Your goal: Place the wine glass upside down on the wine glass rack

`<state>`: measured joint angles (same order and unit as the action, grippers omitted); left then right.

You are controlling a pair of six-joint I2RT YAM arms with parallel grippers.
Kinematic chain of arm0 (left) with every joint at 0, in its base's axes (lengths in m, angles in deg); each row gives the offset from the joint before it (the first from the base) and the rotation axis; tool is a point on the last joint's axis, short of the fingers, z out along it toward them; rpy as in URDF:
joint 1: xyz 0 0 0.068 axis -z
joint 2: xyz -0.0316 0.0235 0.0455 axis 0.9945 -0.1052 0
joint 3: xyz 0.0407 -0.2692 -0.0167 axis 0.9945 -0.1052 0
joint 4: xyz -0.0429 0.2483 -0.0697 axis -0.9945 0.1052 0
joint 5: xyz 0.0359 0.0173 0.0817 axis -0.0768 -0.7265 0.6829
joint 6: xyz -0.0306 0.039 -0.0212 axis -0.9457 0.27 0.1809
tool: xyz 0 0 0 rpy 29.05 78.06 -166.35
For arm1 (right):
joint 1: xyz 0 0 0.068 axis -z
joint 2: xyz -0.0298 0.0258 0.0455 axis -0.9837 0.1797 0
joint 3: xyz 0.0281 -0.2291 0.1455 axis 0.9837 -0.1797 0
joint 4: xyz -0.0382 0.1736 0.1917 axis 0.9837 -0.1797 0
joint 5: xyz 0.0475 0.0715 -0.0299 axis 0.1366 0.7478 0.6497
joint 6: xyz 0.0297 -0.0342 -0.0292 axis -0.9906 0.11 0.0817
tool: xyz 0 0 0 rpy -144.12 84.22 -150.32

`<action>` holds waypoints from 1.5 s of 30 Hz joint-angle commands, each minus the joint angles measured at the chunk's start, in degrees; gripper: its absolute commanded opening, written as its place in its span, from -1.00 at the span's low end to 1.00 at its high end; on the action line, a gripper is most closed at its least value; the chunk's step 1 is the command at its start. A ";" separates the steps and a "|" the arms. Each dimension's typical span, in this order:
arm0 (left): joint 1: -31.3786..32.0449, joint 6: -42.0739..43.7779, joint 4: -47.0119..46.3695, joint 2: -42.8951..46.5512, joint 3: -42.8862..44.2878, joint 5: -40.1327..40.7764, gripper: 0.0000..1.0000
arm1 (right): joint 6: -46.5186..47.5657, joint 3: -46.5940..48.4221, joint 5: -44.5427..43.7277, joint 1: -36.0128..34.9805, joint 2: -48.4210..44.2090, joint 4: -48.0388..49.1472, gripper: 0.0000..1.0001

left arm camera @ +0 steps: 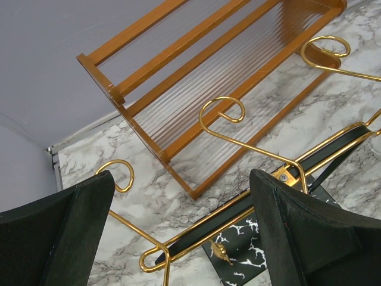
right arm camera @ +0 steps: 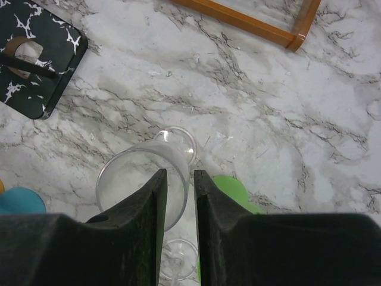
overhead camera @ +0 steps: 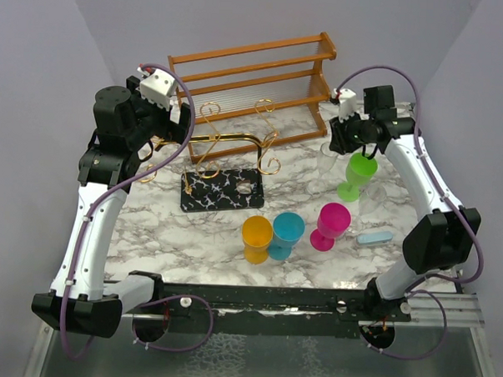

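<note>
A clear wine glass [overhead camera: 327, 168] stands right of centre; in the right wrist view its rim [right arm camera: 128, 164] lies right under my fingers. My right gripper [overhead camera: 347, 143] [right arm camera: 180, 179] is nearly closed with the rim's wall between the jaws, one finger inside the bowl. I cannot tell whether the glass is lifted. The gold wire wine glass rack [overhead camera: 228, 142] [left arm camera: 238, 140] stands on its black white-veined base [overhead camera: 222, 191] [left arm camera: 238, 253] [right arm camera: 36, 53]. My left gripper [overhead camera: 163, 139] [left arm camera: 181, 176] is wide open and empty, above the rack's left arms.
A green wine glass [overhead camera: 356, 176] [right arm camera: 232, 187] stands just right of the right gripper. Orange [overhead camera: 256, 237], blue [overhead camera: 286, 233] and pink [overhead camera: 331, 225] glasses stand in front. A wooden two-tier shelf [overhead camera: 248, 71] [left arm camera: 226, 71] is at the back. A pale blue piece [overhead camera: 375, 237] lies right.
</note>
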<state>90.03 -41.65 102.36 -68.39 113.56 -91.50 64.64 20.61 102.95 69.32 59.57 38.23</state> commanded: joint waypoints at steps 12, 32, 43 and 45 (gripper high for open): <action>0.07 2.50 2.49 -0.79 2.15 -3.30 0.98 | 0.50 6.77 -0.72 -0.48 -1.88 0.39 -0.98; 0.09 -15.51 -5.06 0.17 7.04 -14.63 0.97 | -13.43 17.87 1.81 -0.48 -13.77 24.76 -0.98; 0.28 -31.98 -15.26 -7.01 9.78 -23.40 0.89 | -28.47 20.56 18.89 -1.42 -13.04 31.91 -0.97; 0.43 -34.19 -16.61 -8.24 10.31 -24.50 0.89 | -29.42 21.07 20.05 -2.44 -12.51 32.31 -0.98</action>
<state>90.09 -68.86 90.84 -74.86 121.82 -111.08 41.19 39.45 116.30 68.55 46.39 65.03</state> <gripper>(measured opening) 0.948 0.031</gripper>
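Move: The rim of the tall clear wine glass is at my right fingertips, its middle about 4 cm to the left, level in reach, 9 cm down. The green goblet is 6 cm to the right, level in reach; another clear glass stands 12 cm back and 7 right, the pink goblet 16 back and 3 left; the gold rack is some 33 left and 2 back. From my left hand, the glass is roughly 37 right, 3 ahead, 27 below; the rack 9 right, 2 ahead. My right fingers close on the clear glass's rim and keep it pinched while I raise it straight up, about 33 cm in all, easing left and back late as the fingers swing from steeply down to just above level, ahead-left. My open left hand dips slightly, then rises and goes right, about 7 cm each, towards the glass, rolling some 25 degrees left side down and turning clockwise. ##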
